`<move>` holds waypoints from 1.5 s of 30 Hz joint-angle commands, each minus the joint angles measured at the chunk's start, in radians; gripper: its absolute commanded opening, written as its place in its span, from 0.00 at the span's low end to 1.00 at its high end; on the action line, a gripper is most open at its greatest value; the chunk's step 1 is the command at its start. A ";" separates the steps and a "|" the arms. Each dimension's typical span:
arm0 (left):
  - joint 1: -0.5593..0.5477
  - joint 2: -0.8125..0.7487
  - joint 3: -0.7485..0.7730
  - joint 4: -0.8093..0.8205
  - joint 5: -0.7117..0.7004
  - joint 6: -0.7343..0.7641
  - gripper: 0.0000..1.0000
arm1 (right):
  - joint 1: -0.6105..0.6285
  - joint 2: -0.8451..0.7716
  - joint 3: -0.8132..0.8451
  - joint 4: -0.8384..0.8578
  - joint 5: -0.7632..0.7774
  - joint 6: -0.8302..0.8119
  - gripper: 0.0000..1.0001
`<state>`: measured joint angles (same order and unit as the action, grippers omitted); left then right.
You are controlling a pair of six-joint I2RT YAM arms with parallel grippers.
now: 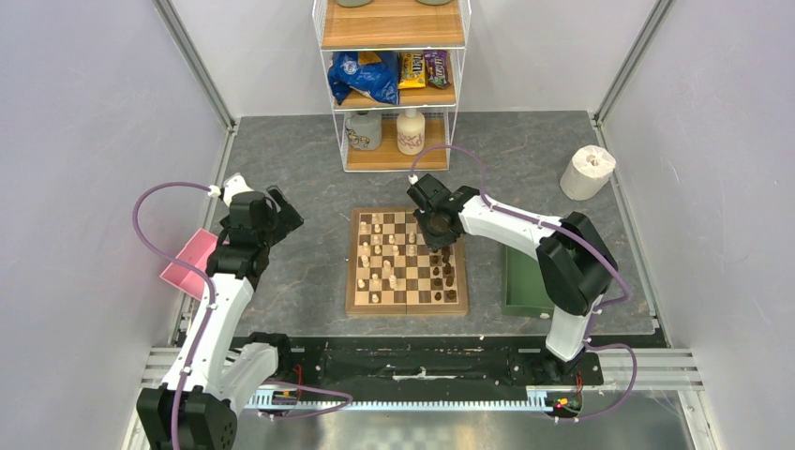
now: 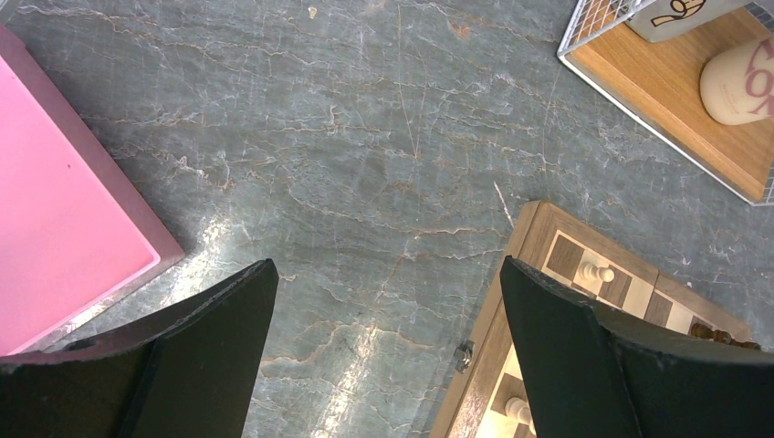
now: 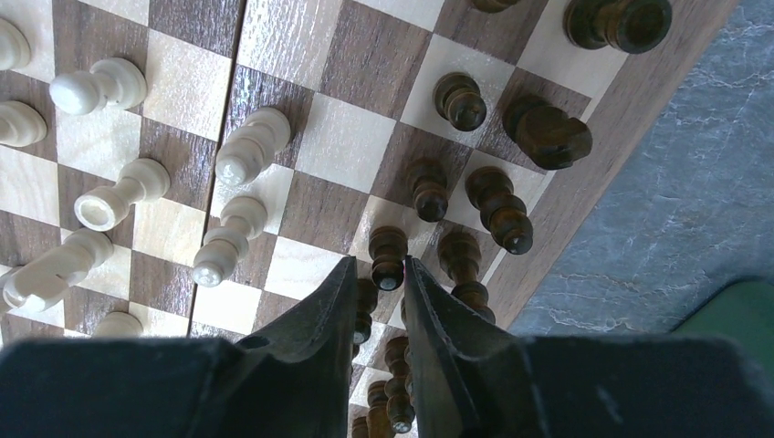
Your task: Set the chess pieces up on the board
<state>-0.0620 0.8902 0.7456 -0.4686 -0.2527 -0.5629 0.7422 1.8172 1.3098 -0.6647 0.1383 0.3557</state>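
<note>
The board point(image 1: 407, 305) lies at the table's middle, with pale chess pieces point(image 1: 377, 253) on its left half and dark ones point(image 1: 445, 272) on its right. My right gripper point(image 1: 436, 228) hangs over the board's far right part. In the right wrist view its jaws point(image 3: 379, 262) stand a narrow gap apart around the head of an upright dark pawn point(image 3: 388, 272); a sliver shows on the pawn's left side. Other dark pieces point(image 3: 548, 132) and pale pawns point(image 3: 246, 146) stand around. My left gripper point(image 1: 281, 217) point(image 2: 385, 265) is wide open and empty over bare table left of the board point(image 2: 493, 338).
A pink tray point(image 1: 190, 262) point(image 2: 55, 237) lies left of the left arm. A green tray point(image 1: 523, 281) point(image 3: 739, 315) sits right of the board. A white wire shelf rack point(image 1: 394, 84) point(image 2: 675, 100) stands behind the board, and a paper roll point(image 1: 588, 172) at the back right.
</note>
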 commanded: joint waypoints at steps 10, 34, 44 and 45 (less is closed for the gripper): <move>0.005 0.010 0.010 0.036 0.015 0.004 1.00 | 0.013 -0.100 0.076 -0.036 -0.023 -0.025 0.39; 0.006 0.216 0.315 -0.172 0.129 0.116 1.00 | 0.023 -0.100 0.215 -0.058 -0.108 0.063 0.64; -0.032 0.295 0.263 -0.174 0.250 0.140 0.98 | 0.022 -0.011 0.326 -0.071 -0.144 0.078 0.64; -0.049 0.309 0.267 -0.168 0.245 0.141 0.98 | 0.021 -0.009 0.338 -0.075 -0.115 0.073 0.64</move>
<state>-0.0700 1.1713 1.0130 -0.6559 -0.0650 -0.4667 0.7620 1.7985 1.5692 -0.7280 0.0006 0.4297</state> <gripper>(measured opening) 0.982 0.640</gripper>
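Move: The dark pawn just set down stands between the right hand's parted fingertips, its middle about 1 cm below the hand point, with a tall dark piece some 3 cm to its right. A light piece that the hand seems to head for is about 9 cm left and 4 ahead; two nearer ones stand 5 cm left, one level, one 2 ahead. From the left hand that target lies roughly 21 cm right, 4 ahead and 12 down. Coming free of the dark pawn, the right hand climbs about 9 cm and swings some 6 cm left towards the light pieces, slightly forward late on, its left side rising 15 degrees while the fingers open wider. The left hand, still wide open, dips slightly, bobs up and sinks back, easing about 3 cm right towards the board and forward, tipping down and turning clockwise. ##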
